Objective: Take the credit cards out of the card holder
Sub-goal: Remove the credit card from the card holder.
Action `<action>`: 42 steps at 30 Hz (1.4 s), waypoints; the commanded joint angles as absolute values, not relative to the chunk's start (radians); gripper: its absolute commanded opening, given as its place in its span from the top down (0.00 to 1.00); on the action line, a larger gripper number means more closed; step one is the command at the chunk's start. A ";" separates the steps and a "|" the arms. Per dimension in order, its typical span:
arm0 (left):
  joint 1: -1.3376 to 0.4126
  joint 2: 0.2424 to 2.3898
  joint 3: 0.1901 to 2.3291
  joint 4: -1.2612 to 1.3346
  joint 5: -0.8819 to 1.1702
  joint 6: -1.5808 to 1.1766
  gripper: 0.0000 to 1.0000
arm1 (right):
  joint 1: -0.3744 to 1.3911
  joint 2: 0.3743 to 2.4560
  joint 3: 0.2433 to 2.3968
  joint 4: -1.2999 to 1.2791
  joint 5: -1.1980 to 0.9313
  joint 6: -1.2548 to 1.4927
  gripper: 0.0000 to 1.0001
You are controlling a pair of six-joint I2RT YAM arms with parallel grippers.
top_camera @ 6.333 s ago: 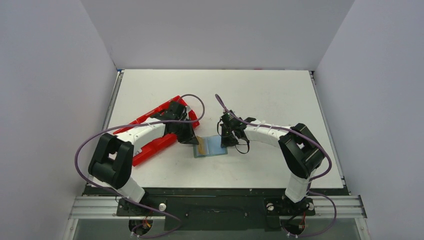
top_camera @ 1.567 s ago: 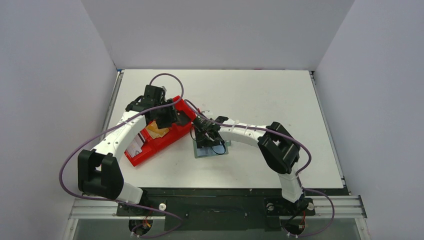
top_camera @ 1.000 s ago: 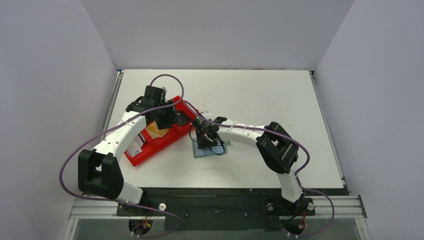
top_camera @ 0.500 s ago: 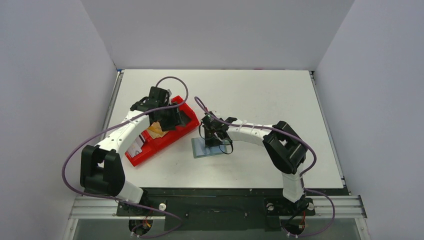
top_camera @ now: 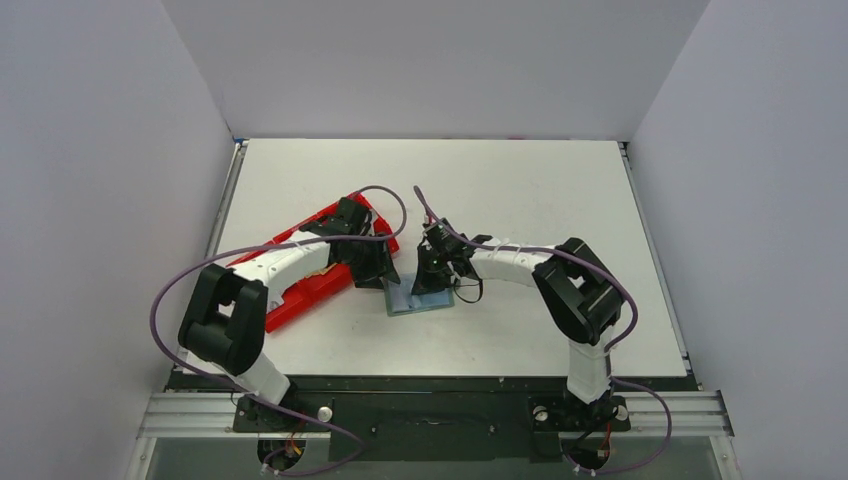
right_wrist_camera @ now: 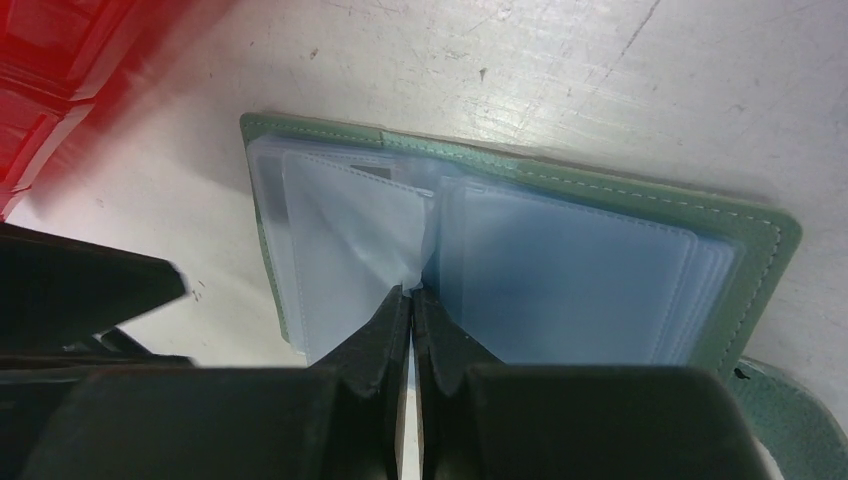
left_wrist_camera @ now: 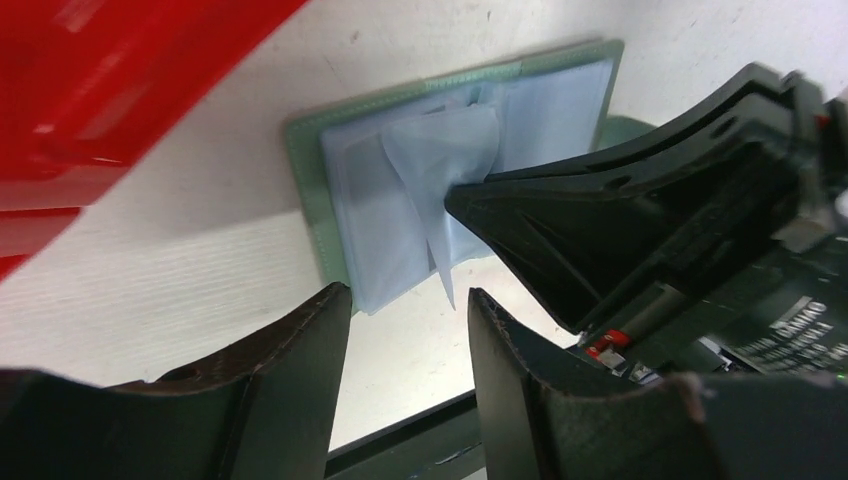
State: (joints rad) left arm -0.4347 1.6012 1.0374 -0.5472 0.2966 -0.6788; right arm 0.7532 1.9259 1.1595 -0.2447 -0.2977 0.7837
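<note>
The grey-green card holder lies open on the table, its clear plastic sleeves fanned out. My right gripper is shut on one thin sleeve near the spine and lifts it off the stack. From the left wrist view the same sleeve stands up, pinched by the right gripper's black fingers. The left gripper is open at the holder's left edge, nothing between its fingers. It sits low beside the holder in the top view. No credit cards show in any view.
A red plastic tray lies just left of the holder, partly under the left arm, and fills the upper left corners of the wrist views. The two grippers are close together over the holder. White tabletop stretches behind and to the right.
The left arm has swung from over the red tray down to the holder's left edge. The right gripper has closed on a sleeve and shifted slightly right.
</note>
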 commanded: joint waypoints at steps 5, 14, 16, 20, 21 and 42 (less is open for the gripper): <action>-0.486 1.676 1.009 -0.383 0.335 -0.768 0.61 | 0.747 2.006 1.069 -0.291 -0.216 0.760 1.00; -0.529 1.734 1.028 -0.365 0.312 -0.783 0.70 | 0.733 1.977 1.040 -0.274 -0.217 0.758 1.00; -0.540 1.747 1.034 -0.364 0.298 -0.784 0.72 | 0.730 1.966 1.035 -0.271 -0.216 0.758 1.00; -0.557 1.763 1.045 -0.369 0.274 -0.787 0.85 | 0.718 1.932 1.035 -0.271 -0.228 0.764 1.00; -0.560 1.760 1.046 -0.371 0.264 -0.791 0.88 | 0.717 1.912 1.036 -0.271 -0.230 0.766 0.98; -0.616 1.685 1.082 -0.351 0.239 -0.776 1.00 | 0.619 1.622 1.082 -0.321 -0.275 0.803 0.55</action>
State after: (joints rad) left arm -0.5896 1.7355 1.0183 -0.4004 0.2329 -0.7910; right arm 0.6426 1.7241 1.0805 -0.3210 -0.3080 0.7963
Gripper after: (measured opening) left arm 0.004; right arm 0.428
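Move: The clear sleeve my right fingers already hold up has its middle about 5 cm to the right of my left hand, 1 cm back and some 5 cm lower. The middle of the open card holder lies about 8 cm right, 1 cm back and 6 cm below, and the red box's middle about 15 cm left and 6 cm ahead. From my right hand, the sleeve's middle is roughly 1 cm left, level fore and aft, and 1 cm lower. I bring my half-open left hand right and down, about 5 cm each way and slightly back, and shut its fingers on the sleeve's free left edge while my right hand keeps its pinch in place. As the left closes, I open my right fingers to let go of the sleeve and draw that hand up and right, about 5 cm each way and a little forward. ##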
